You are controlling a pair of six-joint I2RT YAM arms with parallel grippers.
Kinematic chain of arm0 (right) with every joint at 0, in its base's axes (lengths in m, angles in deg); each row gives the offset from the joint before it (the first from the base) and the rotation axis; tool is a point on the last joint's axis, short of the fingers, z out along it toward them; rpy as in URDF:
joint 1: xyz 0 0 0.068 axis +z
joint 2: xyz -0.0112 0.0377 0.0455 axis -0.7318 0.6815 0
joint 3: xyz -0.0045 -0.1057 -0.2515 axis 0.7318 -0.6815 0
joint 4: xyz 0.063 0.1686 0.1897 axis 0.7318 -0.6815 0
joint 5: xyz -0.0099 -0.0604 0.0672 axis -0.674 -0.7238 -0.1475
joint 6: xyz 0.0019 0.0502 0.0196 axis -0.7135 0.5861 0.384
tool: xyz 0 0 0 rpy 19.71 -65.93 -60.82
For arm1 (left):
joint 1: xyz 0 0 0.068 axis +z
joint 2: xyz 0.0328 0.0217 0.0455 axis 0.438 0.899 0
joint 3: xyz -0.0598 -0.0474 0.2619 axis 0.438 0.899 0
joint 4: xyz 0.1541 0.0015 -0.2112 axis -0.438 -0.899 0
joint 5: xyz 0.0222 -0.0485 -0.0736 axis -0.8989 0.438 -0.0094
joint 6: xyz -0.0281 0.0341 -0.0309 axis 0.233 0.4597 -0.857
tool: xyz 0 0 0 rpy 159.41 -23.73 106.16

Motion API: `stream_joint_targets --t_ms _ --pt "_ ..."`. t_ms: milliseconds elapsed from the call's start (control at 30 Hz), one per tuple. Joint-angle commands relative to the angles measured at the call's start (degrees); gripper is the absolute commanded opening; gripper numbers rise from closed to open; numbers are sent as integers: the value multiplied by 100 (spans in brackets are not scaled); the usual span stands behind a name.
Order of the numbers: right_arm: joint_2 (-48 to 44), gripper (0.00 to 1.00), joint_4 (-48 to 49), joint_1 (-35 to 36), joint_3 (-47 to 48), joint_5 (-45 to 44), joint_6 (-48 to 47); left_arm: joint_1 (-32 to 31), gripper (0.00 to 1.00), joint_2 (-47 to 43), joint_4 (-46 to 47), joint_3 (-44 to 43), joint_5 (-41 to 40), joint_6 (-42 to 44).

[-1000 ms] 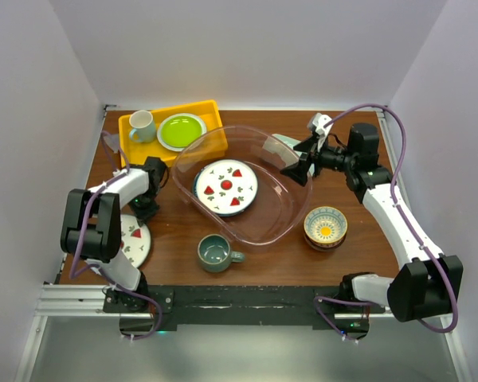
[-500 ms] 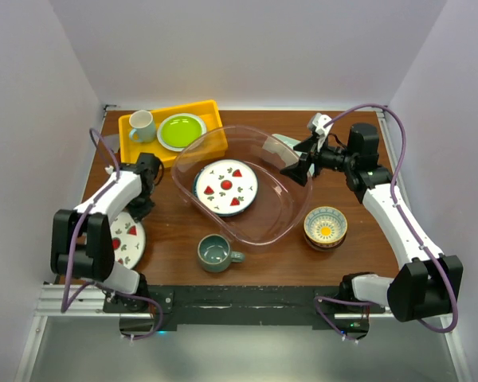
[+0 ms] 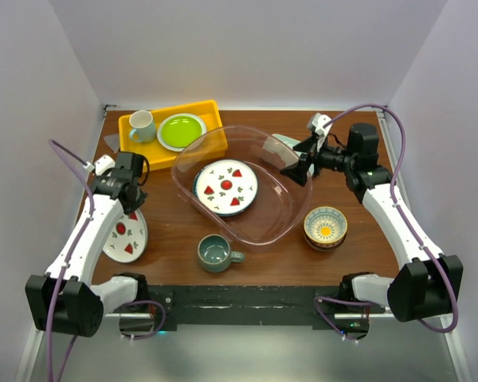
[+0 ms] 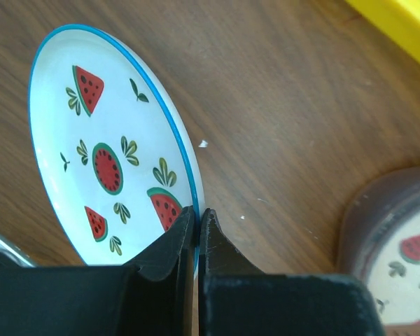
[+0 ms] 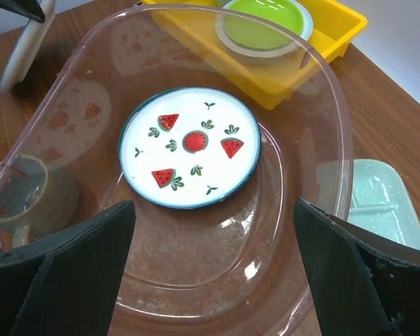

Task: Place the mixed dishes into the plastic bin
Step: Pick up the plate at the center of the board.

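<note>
My left gripper (image 3: pixel 133 209) (image 4: pixel 197 213) is shut on the blue rim of a white plate with watermelon marks (image 3: pixel 125 232) (image 4: pixel 105 154), which is tilted up at the table's left. The plastic bin (image 3: pixel 264 216) (image 5: pixel 217 266) sits mid-table with a second such plate (image 3: pixel 225 185) (image 5: pixel 190 147) flat inside. Over the bin's right rim hangs my right gripper (image 3: pixel 295 171) (image 5: pixel 213 204), open and holding nothing. The pale-green tray (image 3: pixel 285 143) (image 5: pixel 378 192) lies behind the bin. A grey-green mug (image 3: pixel 215 253) (image 5: pixel 17 189) stands in front of it. Stacked patterned bowls (image 3: pixel 325 226) stand to the right.
A yellow tray (image 3: pixel 209 110) at the back left holds a lime-green plate (image 3: pixel 181 130) and a pale mug (image 3: pixel 142 125). White walls close in the table on three sides.
My left arm has swung out to the left and its jaws have closed on the plate's rim, tipping the plate up on edge. The right arm has not moved.
</note>
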Motion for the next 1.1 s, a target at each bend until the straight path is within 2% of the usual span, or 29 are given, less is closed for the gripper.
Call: stream_joint_targets --t_ms 0,400,1067 --pt "-111 98 93 8 195 -56 -61 17 0 -429 207 -443 -56 -78" --pt "-93 98 111 8 186 -21 -44 17 0 -1194 260 -953 331 -60" --pt "-111 98 234 183 72 243 -105 17 0 -1748 646 -1428 1209 10"
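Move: The watermelon plate is already pinched by its rim in the left hand. The plastic bin it is bound for has its middle about 27 cm to that hand's right, 6 cm farther out and 6 cm lower; the mug sits some 19 cm right, 11 cm back and 9 cm below, the yellow tray roughly 8 cm right, 22 cm ahead and 11 cm below. From the idle right hand the bin's middle lies about 12 cm left, 1 cm back and 19 cm down. The watermelon plate keeps going up in the shut fingers of the left hand, some 12 cm in a steady lift that slows towards the end, while easing about 3 cm to the right, the bin's side. The wrist tips up by some 25 degrees, so the fingers point less steeply down and more forward; the pinch on the rim stays as it was. ##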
